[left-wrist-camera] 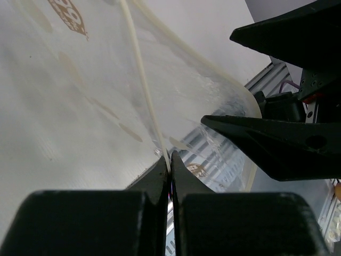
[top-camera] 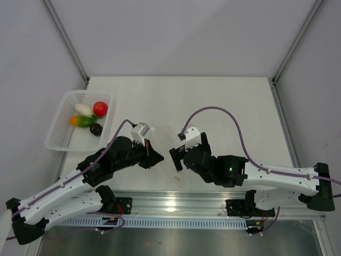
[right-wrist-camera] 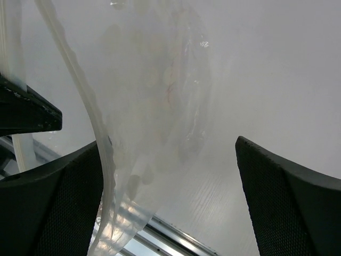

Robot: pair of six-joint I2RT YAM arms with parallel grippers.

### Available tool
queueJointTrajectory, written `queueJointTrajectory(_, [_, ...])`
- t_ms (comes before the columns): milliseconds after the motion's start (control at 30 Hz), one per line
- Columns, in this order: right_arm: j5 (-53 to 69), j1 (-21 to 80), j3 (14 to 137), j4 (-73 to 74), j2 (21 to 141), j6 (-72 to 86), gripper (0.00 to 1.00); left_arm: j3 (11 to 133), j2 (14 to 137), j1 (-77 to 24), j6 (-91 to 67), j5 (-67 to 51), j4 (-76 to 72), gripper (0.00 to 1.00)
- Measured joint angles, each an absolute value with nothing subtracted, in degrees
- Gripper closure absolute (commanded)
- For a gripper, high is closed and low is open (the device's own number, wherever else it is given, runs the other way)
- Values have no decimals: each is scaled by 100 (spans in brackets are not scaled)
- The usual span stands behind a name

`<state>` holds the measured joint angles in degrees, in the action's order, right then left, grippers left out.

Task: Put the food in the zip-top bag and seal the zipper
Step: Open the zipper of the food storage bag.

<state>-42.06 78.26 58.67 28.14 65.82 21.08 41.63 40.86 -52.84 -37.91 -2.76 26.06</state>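
Note:
The clear zip-top bag (top-camera: 168, 137) hangs between my two grippers near the table's front edge. My left gripper (top-camera: 158, 158) (left-wrist-camera: 170, 160) is shut on the bag's edge, pinching the pale zipper (left-wrist-camera: 141, 69) strip. My right gripper (top-camera: 177, 156) (right-wrist-camera: 169, 144) stands wide open. The bag (right-wrist-camera: 160, 101) and its zipper (right-wrist-camera: 88, 101) hang just beside its left finger, with nothing gripped. The food lies in the white basket (top-camera: 59, 140) at far left: a red ball (top-camera: 100, 108), a white oblong piece (top-camera: 82, 109) and an orange-and-green piece (top-camera: 81, 121).
A small dark piece (top-camera: 96, 129) also lies in the basket. An aluminium rail (top-camera: 176, 201) runs along the near table edge under the arms. The right arm's cable (top-camera: 234, 120) loops over the table. Grey walls close in the back and sides.

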Motion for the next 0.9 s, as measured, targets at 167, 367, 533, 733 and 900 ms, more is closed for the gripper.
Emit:
queueJointTrajectory(167, [-4053,7819,6114,2840,6842,2112,1,4163,4082,-5284,-3791,-329,2582,99])
queueJointTrajectory(367, [-3800,7819,6250,2825,6969,2023,7,4163,4082,-5286,-3793,-364,2576,99])
queueJointTrajectory(533, [-3750,7811,6250,2797,6954,1929,58,4163,4082,-5286,-3791,-368,2578,99])
queueJointTrajectory(733, [-3986,7808,6250,2880,6897,1988,100,4075,4069,-5286,-3791,-379,2510,100])
queueJointTrajectory(900, [-4278,7758,6246,3030,6650,2062,100,3865,3944,-5286,-3782,-379,2462,99])
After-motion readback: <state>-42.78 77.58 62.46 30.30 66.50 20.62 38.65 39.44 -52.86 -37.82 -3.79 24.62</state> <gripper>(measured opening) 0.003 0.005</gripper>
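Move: The free lip of the food storage bag's mouth runs between my open right fingers, close to the left one: about 3 cm left of that hand, 1 cm back and 1 cm below. My left hand, some 10 cm left and 5 cm back, still pinches the other lip. The zipper slider end sits roughly 13 cm left, 7 cm ahead and a little lower. From my left hand the free lip is about 7 cm right, 4 cm ahead, nearly level. I ease my wide-open right hand left about 2.5 cm, so the free lip comes midway between its fingers, then shut them fully and pinch it. With that hold I draw the lip back to the right by as much, away from my left hand, and lift it nearly 2 cm. My left hand keeps its pinch on the opposite lip, sinking about 1 cm at the end. ##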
